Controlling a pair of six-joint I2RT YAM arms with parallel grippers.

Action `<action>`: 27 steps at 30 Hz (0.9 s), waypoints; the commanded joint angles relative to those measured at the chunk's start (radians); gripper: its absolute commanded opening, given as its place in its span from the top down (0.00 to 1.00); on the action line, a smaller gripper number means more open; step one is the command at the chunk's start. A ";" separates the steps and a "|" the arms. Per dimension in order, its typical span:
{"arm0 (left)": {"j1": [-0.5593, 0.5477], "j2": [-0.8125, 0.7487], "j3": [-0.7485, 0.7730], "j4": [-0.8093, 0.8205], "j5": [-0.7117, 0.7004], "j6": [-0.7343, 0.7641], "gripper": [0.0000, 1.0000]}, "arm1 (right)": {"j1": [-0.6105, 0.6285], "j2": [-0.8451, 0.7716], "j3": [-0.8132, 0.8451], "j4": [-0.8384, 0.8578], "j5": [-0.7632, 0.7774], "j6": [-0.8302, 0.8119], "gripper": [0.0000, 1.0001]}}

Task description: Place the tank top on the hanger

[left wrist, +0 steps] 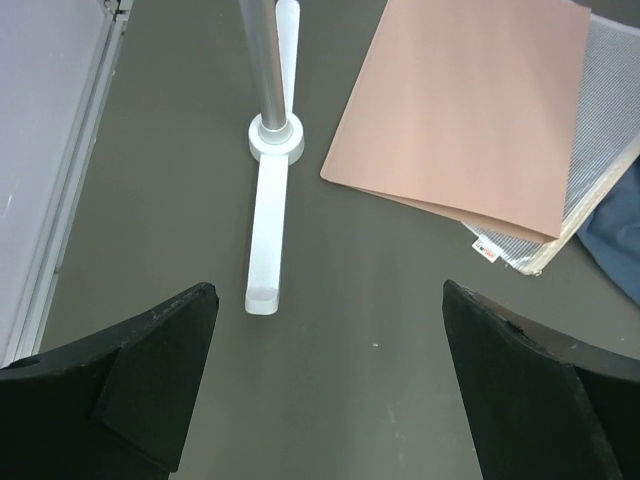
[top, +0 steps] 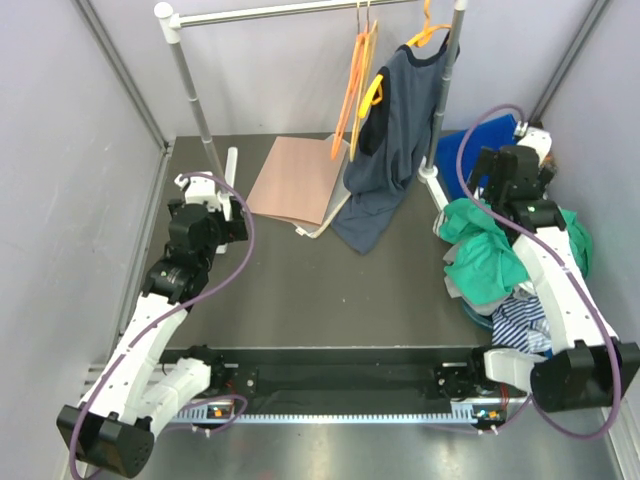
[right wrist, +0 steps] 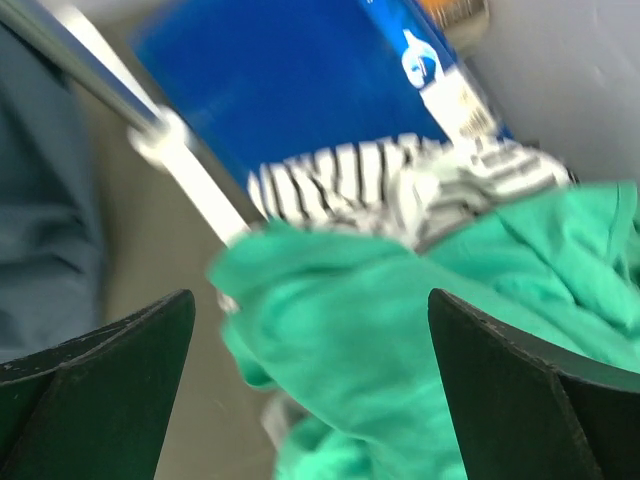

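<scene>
The teal-green tank top (top: 485, 255) lies crumpled in a heap at the right side of the table, and fills the lower right wrist view (right wrist: 400, 340). The pale yellow-orange hanger (top: 362, 100) hangs edge-on from the rail at the back, beside a redder orange one. My right gripper (top: 488, 180) hovers just above the tank top's far edge, open and empty (right wrist: 310, 330). My left gripper (top: 212, 195) is open and empty over bare table (left wrist: 330, 330) near the rack's left foot (left wrist: 268, 230), far from both.
A clothes rack (top: 300, 10) spans the back, with a dark navy-grey top (top: 385, 150) on a hanger. A pink-brown folder on a mesh pouch (top: 295, 180) lies under it. A blue box (right wrist: 290, 90) and a striped garment (right wrist: 340, 185) lie by the tank top.
</scene>
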 commanded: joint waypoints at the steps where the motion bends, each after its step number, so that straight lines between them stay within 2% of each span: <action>1: 0.007 -0.011 -0.021 0.043 -0.001 0.020 0.01 | -0.023 0.073 0.009 -0.135 0.079 0.000 0.00; 9: 0.008 -0.035 -0.032 0.047 -0.002 0.023 0.01 | -0.023 0.169 -0.019 -0.183 0.085 -0.006 0.01; 12: 0.007 -0.042 -0.035 0.049 0.007 0.023 0.01 | -0.023 0.184 -0.034 -0.186 0.065 -0.006 0.12; 15: 0.007 -0.049 -0.037 0.047 0.013 0.020 0.01 | -0.022 0.187 -0.034 -0.200 0.039 -0.012 0.39; 16: 0.007 -0.051 -0.037 0.049 0.013 0.020 0.01 | -0.022 0.184 -0.027 -0.204 0.021 -0.013 0.65; 18: 0.007 -0.063 -0.041 0.052 0.009 0.020 0.01 | -0.022 0.161 -0.011 -0.210 0.007 -0.018 0.85; 19: 0.007 -0.065 -0.044 0.055 0.007 0.019 0.01 | -0.023 0.150 0.016 -0.215 -0.005 -0.019 1.00; 23: 0.007 -0.071 -0.044 0.055 0.007 0.016 0.01 | -0.019 0.084 0.128 -0.246 -0.073 -0.056 1.00; 27: 0.007 -0.075 -0.044 0.055 0.006 0.017 0.01 | 0.051 0.008 0.254 -0.227 -0.240 -0.122 1.00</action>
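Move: The green garment on the pile lies under the right gripper: its middle is about 4 cm back, 1 cm to the right and some 13 cm below. From that hand, the blue panel stands roughly 13 cm ahead, 3 cm right and 18 cm down; the rack's white foot is about 10 cm ahead, 11 cm left and 27 cm down. From the left gripper the garment is some 58 cm right, 1 cm ahead and 11 cm below. Drop the wide-open right gripper about 10 cm down into the green garment, easing it slightly back and tipping the fingers some 25 degrees further down. Close the fingers fully at the bottom to pinch a fold of the cloth, then start lifting, about 5 cm, drifting a little left and forward. ##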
